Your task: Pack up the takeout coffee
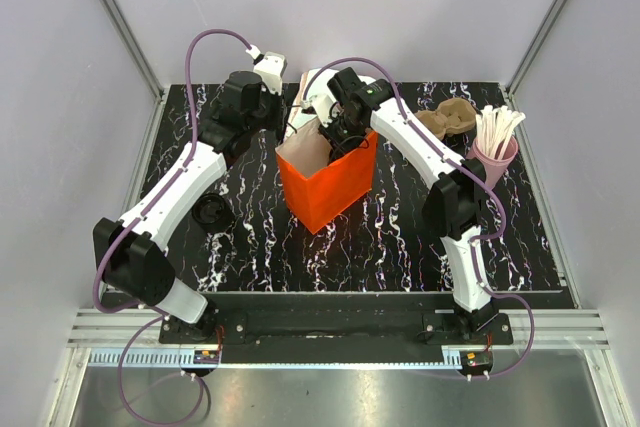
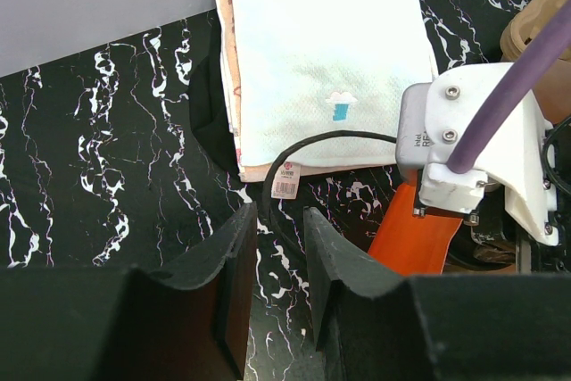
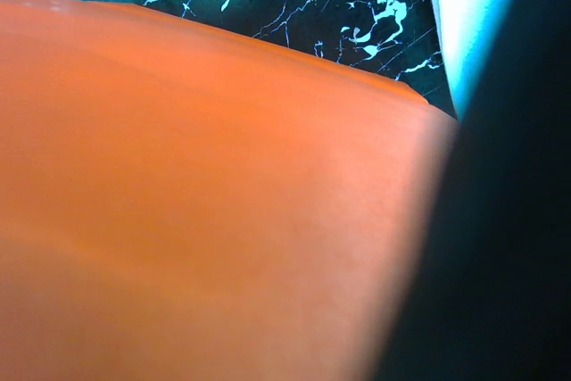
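The takeout coffee does not show in any view. An orange paper bag stands open at mid-table. My right gripper is at the bag's far rim. The bag's orange wall fills the right wrist view, so its fingers are hidden; it is shut, and I cannot tell whether it pinches the wall. My left gripper hovers left of the bag's back corner, open, with only marbled tabletop between its fingers. A flat black disc-like piece lies left of the bag.
A stack of white napkins lies at the back, with a dark shape along its left edge. A brown cup carrier and a pink cup of white sticks stand at the back right. Side walls enclose the table.
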Tool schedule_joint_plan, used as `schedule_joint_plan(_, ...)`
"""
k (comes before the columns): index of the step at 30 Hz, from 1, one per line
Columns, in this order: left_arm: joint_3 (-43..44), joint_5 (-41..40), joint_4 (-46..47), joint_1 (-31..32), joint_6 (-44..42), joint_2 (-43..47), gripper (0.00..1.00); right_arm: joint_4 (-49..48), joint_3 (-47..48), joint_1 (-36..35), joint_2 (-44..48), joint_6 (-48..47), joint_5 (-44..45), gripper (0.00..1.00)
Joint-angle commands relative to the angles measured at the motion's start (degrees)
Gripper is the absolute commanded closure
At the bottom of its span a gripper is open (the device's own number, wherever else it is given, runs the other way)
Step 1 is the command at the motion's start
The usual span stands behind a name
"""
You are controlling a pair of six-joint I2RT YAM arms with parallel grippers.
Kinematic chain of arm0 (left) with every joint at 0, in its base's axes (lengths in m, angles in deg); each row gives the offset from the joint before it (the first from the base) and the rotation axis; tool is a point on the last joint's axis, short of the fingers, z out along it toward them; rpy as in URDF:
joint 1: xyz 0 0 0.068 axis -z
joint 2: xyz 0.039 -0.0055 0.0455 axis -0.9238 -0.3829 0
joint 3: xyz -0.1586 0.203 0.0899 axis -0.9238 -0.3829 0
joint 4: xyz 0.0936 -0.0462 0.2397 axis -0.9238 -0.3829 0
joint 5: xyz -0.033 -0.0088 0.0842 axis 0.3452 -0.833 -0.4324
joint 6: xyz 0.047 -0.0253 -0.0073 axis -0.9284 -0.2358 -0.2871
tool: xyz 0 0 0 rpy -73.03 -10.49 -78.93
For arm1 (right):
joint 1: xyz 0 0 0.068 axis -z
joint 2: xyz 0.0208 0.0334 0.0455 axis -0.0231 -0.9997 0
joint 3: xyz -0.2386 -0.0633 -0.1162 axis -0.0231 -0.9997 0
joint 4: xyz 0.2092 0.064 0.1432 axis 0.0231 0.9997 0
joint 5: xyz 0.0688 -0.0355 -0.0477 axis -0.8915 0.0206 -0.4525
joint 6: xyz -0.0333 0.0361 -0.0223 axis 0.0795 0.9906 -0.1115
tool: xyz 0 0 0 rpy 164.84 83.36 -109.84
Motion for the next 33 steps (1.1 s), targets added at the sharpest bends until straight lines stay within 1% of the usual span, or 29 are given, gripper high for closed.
schedule_joint_plan(1, 1.48, -0.03, 1.56, 0.21, 0.83, 1.24, 0.69, 0.37, -0.48, -0.57, 3.32, -0.88, -0.21, 1.00)
schedule_joint_plan(16, 1.48, -0.03, 1.56, 0.21, 0.74, 1.15, 0.69, 0.37, -0.84, -0.65, 3.41, -0.70, -0.30, 1.00)
schedule_joint_plan(17, 1.48, -0.03, 1.56, 0.21, 0.83, 1.07, 0.69, 0.45, -0.83, -0.57, 3.50, -0.79, -0.13, 0.99)
schedule_joint_plan(19, 1.48, -0.03, 1.65, 0.12, 0.83, 1.16, 0.69, 0.45, -0.75, -0.56, 3.41, -0.70, -0.21, 0.92)
schedule_joint_plan(21, 1.39, -0.03, 1.65, 0.21, 0.83, 1.07, 0.69, 0.45, -0.83, -0.57, 3.41, -0.70, -0.12, 0.90)
schedule_joint_plan(22, 1.30, -0.03, 1.56, 0.12, 0.83, 1.07, 0.69, 0.37, -0.83, -0.57, 3.41, -0.70, -0.04, 0.87)
schedule_joint_plan(25, 1.39, -0.03, 1.65, 0.21, 0.92, 1.07, 0.69, 0.45, -0.83, -0.57, 3.50, -0.79, -0.04, 0.85)
schedule_joint_plan(29, 1.48, 0.06, 1.65, 0.21, 0.75, 1.07, 0.69, 0.37, -0.66, -0.57, 3.76, -0.79, 0.05, 0.76)
schedule_joint_plan(31, 1.57, -0.03, 1.56, 0.21, 0.83, 1.07, 0.69, 0.45, -0.57, -0.57, 3.85, -0.79, 0.05, 0.74)
schedule_joint_plan(33, 1.48, 0.06, 1.47, 0.21, 0.92, 1.07, 0.69, 0.45, -0.48, -0.57, 4.12, -0.79, -0.12, 0.67)
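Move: The right hand is already down inside the orange bag, with the black cup just below its fingertips, some 4 cm down. The bag's middle lies about 3 cm back and 3 cm left of the hand; the folded towels are roughly 8 cm ahead and 2 cm left, the cup carriers 7 cm ahead and 25 cm right. From the left hand the cup lies about 14 cm right, 3 cm back and 16 cm down. The right hand stays put in the bag and opens its fingers about a quarter, letting go of the cup. ##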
